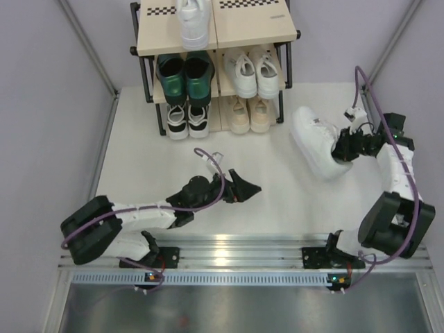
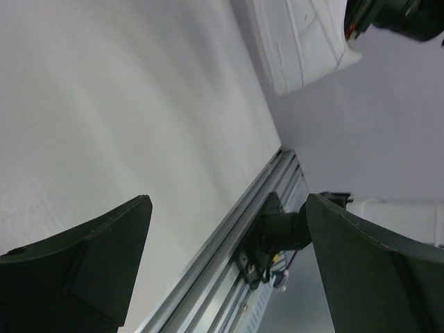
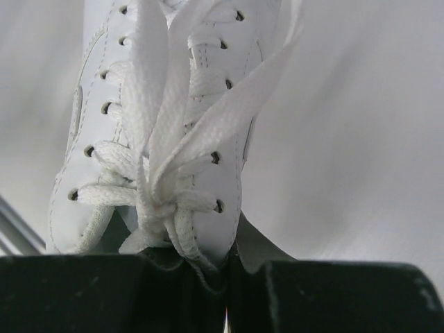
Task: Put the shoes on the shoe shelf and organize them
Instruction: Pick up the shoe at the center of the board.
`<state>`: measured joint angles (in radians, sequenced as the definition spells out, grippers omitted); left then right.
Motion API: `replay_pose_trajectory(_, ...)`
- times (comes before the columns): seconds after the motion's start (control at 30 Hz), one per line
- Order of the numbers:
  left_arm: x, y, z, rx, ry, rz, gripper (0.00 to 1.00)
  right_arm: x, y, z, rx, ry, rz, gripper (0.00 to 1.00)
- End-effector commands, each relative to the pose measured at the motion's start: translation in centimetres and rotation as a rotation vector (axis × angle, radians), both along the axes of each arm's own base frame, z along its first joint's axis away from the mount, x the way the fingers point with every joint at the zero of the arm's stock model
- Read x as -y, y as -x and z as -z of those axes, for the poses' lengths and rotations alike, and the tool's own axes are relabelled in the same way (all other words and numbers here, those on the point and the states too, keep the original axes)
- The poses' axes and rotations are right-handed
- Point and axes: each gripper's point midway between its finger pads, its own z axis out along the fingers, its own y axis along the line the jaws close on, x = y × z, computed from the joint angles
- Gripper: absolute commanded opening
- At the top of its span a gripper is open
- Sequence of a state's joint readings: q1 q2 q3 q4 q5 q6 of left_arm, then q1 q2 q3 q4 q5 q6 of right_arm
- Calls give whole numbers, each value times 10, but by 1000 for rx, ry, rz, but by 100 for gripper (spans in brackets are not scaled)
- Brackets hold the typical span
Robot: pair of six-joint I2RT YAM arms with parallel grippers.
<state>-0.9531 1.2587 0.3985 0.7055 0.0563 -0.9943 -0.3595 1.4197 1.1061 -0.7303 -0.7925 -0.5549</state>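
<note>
A white sneaker (image 1: 313, 139) is held above the floor to the right of the shoe shelf (image 1: 250, 28), toe pointing up-left. My right gripper (image 1: 342, 151) is shut on its heel-side collar; in the right wrist view the laces and tongue of the white sneaker (image 3: 166, 104) rise straight out of the closed right gripper (image 3: 229, 277). My left gripper (image 1: 246, 186) hovers open and holds nothing over the floor's middle. The left wrist view shows the left gripper (image 2: 229, 201) spread wide, with the white sneaker (image 2: 305, 48) far off.
One white sneaker (image 1: 193, 24) stands on the top board. Below sit glossy green shoes (image 1: 184, 76) and a white pair (image 1: 255, 73). The lowest tier holds black-and-white sneakers (image 1: 187, 119) and beige sneakers (image 1: 250, 114). A metal rail (image 1: 229, 250) runs along the near edge.
</note>
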Motion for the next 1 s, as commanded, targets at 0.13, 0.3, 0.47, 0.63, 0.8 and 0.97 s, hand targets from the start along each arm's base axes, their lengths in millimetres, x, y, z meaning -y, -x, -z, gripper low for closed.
replay_pose_trajectory(0.13,38,-32,-99,121,457,-107,98,-87,76,-60,329,-111,-357,0)
replay_pose_trajectory(0.3,61,-24,-109,137,480,-59,98,-114,104,-71,412,-147,-404,0)
replay_pose_trajectory(0.47,71,-10,-114,172,474,-38,99,-135,117,-78,411,-198,-448,0)
replay_pose_trajectory(0.63,75,-8,-119,190,476,-35,98,-142,123,-74,393,-207,-480,0)
replay_pose_trajectory(0.8,67,-21,-119,187,478,-122,78,-146,135,-64,381,-175,-529,0)
replay_pose_trajectory(0.97,68,-24,-118,199,470,-131,32,-148,146,-54,383,-131,-588,0)
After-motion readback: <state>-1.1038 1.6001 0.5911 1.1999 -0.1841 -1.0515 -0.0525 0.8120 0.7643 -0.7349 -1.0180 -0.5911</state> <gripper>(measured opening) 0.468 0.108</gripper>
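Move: From my left hand the white shoe, hanging in my right gripper, lies about 15 cm ahead, 20 cm to the right and 3 cm below. The tan shoes on the lowest shelf stand some 33 cm straight ahead and 12 cm below; the white pair on the shelf over them is equally far ahead, about 8 cm above. From my right hand the left gripper is roughly 12 cm back, 26 cm left and level; the shoe's middle is 3 cm ahead, 6 cm left and 3 cm below. I bring the two hands together: my right, keeping its pinch in the shoe's opening, swings the shoe about 13 cm back and 13 cm left, rising slightly, tipping up and turning counter-clockwise. My open left hand goes right and up, roughly 7 cm each, tilting its fingers up some 20 degrees, then halts and closes onto the sole edge from the near side. ##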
